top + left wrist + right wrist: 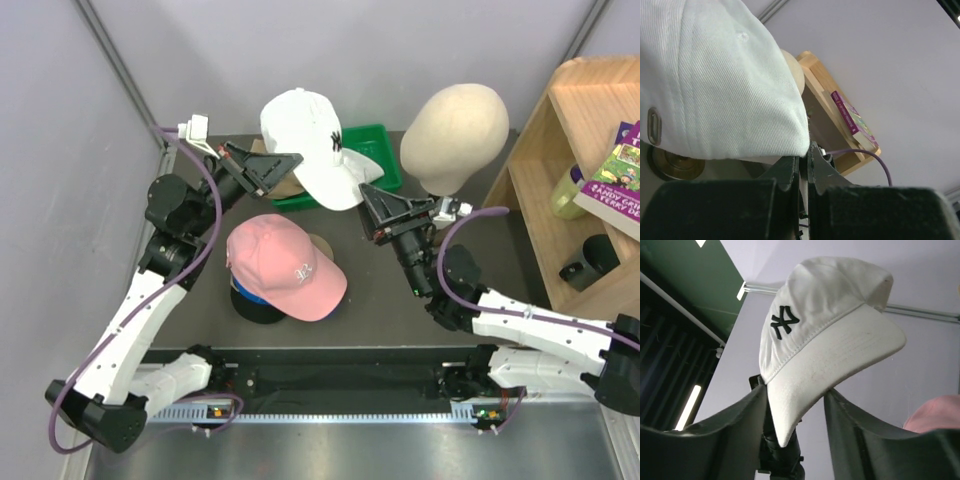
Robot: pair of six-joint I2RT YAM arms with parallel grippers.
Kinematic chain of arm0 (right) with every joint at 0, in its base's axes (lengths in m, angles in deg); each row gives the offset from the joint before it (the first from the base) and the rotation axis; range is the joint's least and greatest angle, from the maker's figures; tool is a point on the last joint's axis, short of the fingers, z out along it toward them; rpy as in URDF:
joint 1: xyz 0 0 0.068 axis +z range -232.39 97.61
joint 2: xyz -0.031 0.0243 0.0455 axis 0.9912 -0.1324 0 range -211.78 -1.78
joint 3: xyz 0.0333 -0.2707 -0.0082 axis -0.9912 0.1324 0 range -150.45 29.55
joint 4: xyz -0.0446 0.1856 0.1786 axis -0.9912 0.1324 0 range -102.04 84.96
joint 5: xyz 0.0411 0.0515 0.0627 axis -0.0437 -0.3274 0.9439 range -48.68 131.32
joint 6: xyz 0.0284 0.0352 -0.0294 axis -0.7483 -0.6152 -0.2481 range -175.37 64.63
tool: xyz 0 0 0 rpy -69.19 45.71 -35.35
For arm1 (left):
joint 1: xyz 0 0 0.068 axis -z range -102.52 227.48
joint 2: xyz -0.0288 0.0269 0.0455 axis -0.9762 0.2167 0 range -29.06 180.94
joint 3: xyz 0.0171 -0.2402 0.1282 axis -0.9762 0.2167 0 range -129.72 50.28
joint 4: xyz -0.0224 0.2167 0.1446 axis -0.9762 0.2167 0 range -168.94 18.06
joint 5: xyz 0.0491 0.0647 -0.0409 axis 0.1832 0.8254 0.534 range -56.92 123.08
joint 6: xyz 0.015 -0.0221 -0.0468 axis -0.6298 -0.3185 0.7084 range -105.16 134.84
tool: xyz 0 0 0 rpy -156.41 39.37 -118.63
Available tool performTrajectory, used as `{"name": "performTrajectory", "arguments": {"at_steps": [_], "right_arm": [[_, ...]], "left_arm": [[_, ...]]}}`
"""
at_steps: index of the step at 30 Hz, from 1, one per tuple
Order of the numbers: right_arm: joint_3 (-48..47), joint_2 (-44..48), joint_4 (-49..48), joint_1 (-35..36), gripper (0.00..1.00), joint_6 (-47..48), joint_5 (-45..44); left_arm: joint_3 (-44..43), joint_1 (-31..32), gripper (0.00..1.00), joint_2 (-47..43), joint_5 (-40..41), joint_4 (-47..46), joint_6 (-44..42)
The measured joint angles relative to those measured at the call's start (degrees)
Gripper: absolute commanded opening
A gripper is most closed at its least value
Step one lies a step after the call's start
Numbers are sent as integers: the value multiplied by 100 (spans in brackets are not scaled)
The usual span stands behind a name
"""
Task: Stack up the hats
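A white hat (305,135) with a dark logo hangs in the air at the back centre. My left gripper (292,162) is shut on its rear rim, and the left wrist view shows the jaws (804,155) pinching the fabric edge of the white hat (715,75). My right gripper (368,195) stands open around the brim; in the right wrist view the white hat (830,330) has its brim hanging between the fingers, and the gripper (796,390) has not yet closed on it. A pink hat (280,265) tops a pile with a blue hat (248,292) and a black hat (255,310) below.
A cream mannequin head (455,130) stands at the back right beside a green tray (385,150). A wooden shelf (560,150) with a book (615,180) fills the right side. A tan thing (670,165) sits under the white hat.
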Motion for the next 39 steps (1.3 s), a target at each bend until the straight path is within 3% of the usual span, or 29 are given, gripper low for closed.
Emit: {"name": "performTrajectory", "arguments": {"at_steps": [8, 11, 12, 13, 15, 17, 20, 21, 25, 31, 34, 39], "right_arm": [[203, -22, -466, -15, 35, -2, 129], [210, -105, -577, -35, 18, 42, 155], [210, -136, -592, -42, 6, 61, 166], [210, -166, -629, -50, 0, 57, 177], [210, -179, -774, -66, 0, 24, 190], [208, -142, -975, -76, 0, 26, 195], [212, -44, -1034, -85, 0, 181, 168], [236, 13, -1025, -85, 0, 240, 142], [529, 616, -702, -87, 0, 527, -149], [518, 1414, 81, -92, 0, 826, -518], [348, 1222, 267, -81, 0, 817, -505], [-79, 63, 160, 39, 0, 721, -166]], "left_arm": [[258, 0, 0, -310, -424, -426, -90], [400, 0, 0, -389, -466, -570, -87], [420, -2, 0, -407, -470, -579, -92], [424, -9, 0, -417, -479, -575, -118], [424, -28, 0, -433, -492, -538, -208], [422, -52, 49, -444, -476, -409, -326], [254, -35, 86, -463, -472, 393, -745], [131, -9, 89, -463, -385, 826, -966], [-619, 44, 99, -452, 693, 2566, -1727], [-1200, 44, 99, -804, 3254, 4334, -2474], [-1333, 39, 99, -918, 4260, 4905, -2817], [-1779, 39, 99, -887, 5270, 5215, -3305]]}}
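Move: The right hand, half open, has the white hat's brim between its fingers; the hat's middle lies about 9 cm ahead, 9 to the left and slightly above. The pink hat on the stack is some 16 cm left, 5 back and 18 lower, the green tray about 16 ahead, 4 left and far below. From the left hand, still pinching the white hat where brim meets crown, its middle is about 4 cm ahead and 5 to the right. The right hand shuts its fingers on the free edge of the white hat's brim, almost in place, while the left keeps its pinch and draws back about 3 cm; only then does the left open wide, let go and swing some 19 cm to the left, away from the hat, sinking about 5 cm and turning roughly 50 degrees counter-clockwise as its left side rolls up. The right, keeping its grip on the brim, swings about 7 cm to its right and comes back to nearly where it began. ##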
